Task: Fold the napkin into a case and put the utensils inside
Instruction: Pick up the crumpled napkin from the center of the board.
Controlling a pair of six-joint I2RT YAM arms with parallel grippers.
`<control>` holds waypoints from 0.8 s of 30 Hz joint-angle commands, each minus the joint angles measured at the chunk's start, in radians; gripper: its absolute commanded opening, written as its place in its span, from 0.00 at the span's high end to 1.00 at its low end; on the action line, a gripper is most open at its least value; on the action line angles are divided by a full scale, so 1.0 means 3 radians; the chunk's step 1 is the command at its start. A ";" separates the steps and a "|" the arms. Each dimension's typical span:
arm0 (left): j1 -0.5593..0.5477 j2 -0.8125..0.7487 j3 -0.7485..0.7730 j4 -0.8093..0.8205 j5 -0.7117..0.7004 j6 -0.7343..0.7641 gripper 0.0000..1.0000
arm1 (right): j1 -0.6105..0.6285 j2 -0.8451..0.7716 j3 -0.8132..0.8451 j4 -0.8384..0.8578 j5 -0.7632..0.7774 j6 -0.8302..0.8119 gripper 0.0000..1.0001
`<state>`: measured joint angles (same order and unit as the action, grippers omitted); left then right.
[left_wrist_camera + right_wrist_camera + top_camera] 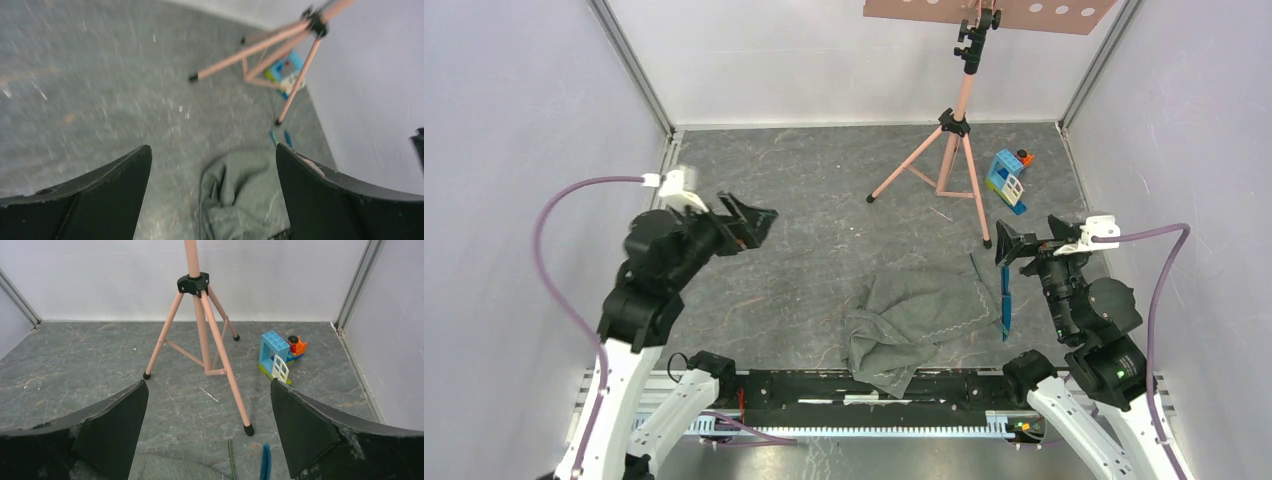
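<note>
The napkin [914,322] lies crumpled in a heap near the table's front middle, its pale stitched line showing on the right part. The utensils lie just right of it: a blue piece [1005,300] and a thin dark green one [975,266]. My left gripper [754,228] hangs open, raised at the left, well apart from the cloth, with nothing in it. My right gripper [1034,238] hangs open high above and behind the utensils. In the left wrist view, blurred, the napkin [240,200] shows between the fingers. In the right wrist view the blue piece [265,463] and the green piece [231,459] lie low between the fingers.
A pink tripod stand [951,150] straddles the back middle, with one foot [248,429] close to the utensils. A blue-and-white toy block house [1006,178] with an orange figure sits at the back right. White walls enclose the floor on three sides.
</note>
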<state>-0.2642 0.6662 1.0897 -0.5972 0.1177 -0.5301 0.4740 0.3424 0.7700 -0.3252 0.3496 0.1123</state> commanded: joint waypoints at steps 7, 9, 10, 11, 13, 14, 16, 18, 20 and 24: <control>-0.1276 0.0547 -0.0780 0.0031 -0.0145 -0.0543 0.00 | 0.0008 0.0328 -0.0284 -0.0150 -0.0109 0.0412 0.02; -0.1620 0.0747 -0.0943 0.0256 -0.0245 -0.0703 0.00 | 0.0010 0.0468 -0.0358 -0.0163 -0.0295 0.0513 0.02; -0.1805 0.0866 -0.0983 0.0345 -0.0299 -0.0778 0.00 | 0.0006 0.0530 -0.0393 -0.0159 -0.0403 0.0532 0.02; -0.1934 0.1046 -0.0996 0.0410 -0.0365 -0.0819 0.00 | 0.0009 0.0602 -0.0434 -0.0147 -0.0558 0.0537 0.02; -0.2222 0.1449 -0.0911 0.0429 -0.0566 -0.0846 0.00 | 0.0010 0.0736 -0.0503 -0.0118 -0.0824 0.0527 0.02; -0.2324 0.1673 -0.0841 0.0422 -0.0649 -0.0846 0.02 | 0.0008 0.0810 -0.0524 -0.0114 -0.0941 0.0526 0.02; -0.2503 0.2064 -0.0693 0.0424 -0.0772 -0.0801 0.16 | 0.0011 0.0932 -0.0567 -0.0102 -0.1147 0.0538 0.02; -0.2623 0.2388 -0.0566 0.0427 -0.0878 -0.0815 0.18 | 0.0010 0.1026 -0.0632 -0.0077 -0.1370 0.0569 0.02; -0.2677 0.2663 -0.0460 0.0481 -0.0894 -0.0815 0.18 | 0.0013 0.1076 -0.0761 0.0001 -0.1538 0.0612 0.02; -0.2723 0.2970 -0.0355 0.0552 -0.0927 -0.0809 0.46 | 0.0020 0.1089 -0.1049 0.0170 -0.1735 0.0663 0.02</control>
<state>-1.0698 1.5139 0.9215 -0.4938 -0.0975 -0.7387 0.4759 0.6701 0.5179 -0.3511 -0.0563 0.2798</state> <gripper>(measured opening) 0.684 0.982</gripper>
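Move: The napkin's middle lies some 27 cm to the left hand's right, about 7 cm back and 32 cm below, its crumpled part being its left side. From the right hand it is roughly 17 cm left, 6 cm back and 31 cm down; the blue utensil lies nearly below this hand, about 3 cm back and 1 cm right, and the thin green stick about 4 cm ahead and 5 cm left, both on the table. Left hand swoops about 30 cm down, rightward to the napkin, closing partly; open right hand descends 20 cm leftward. ##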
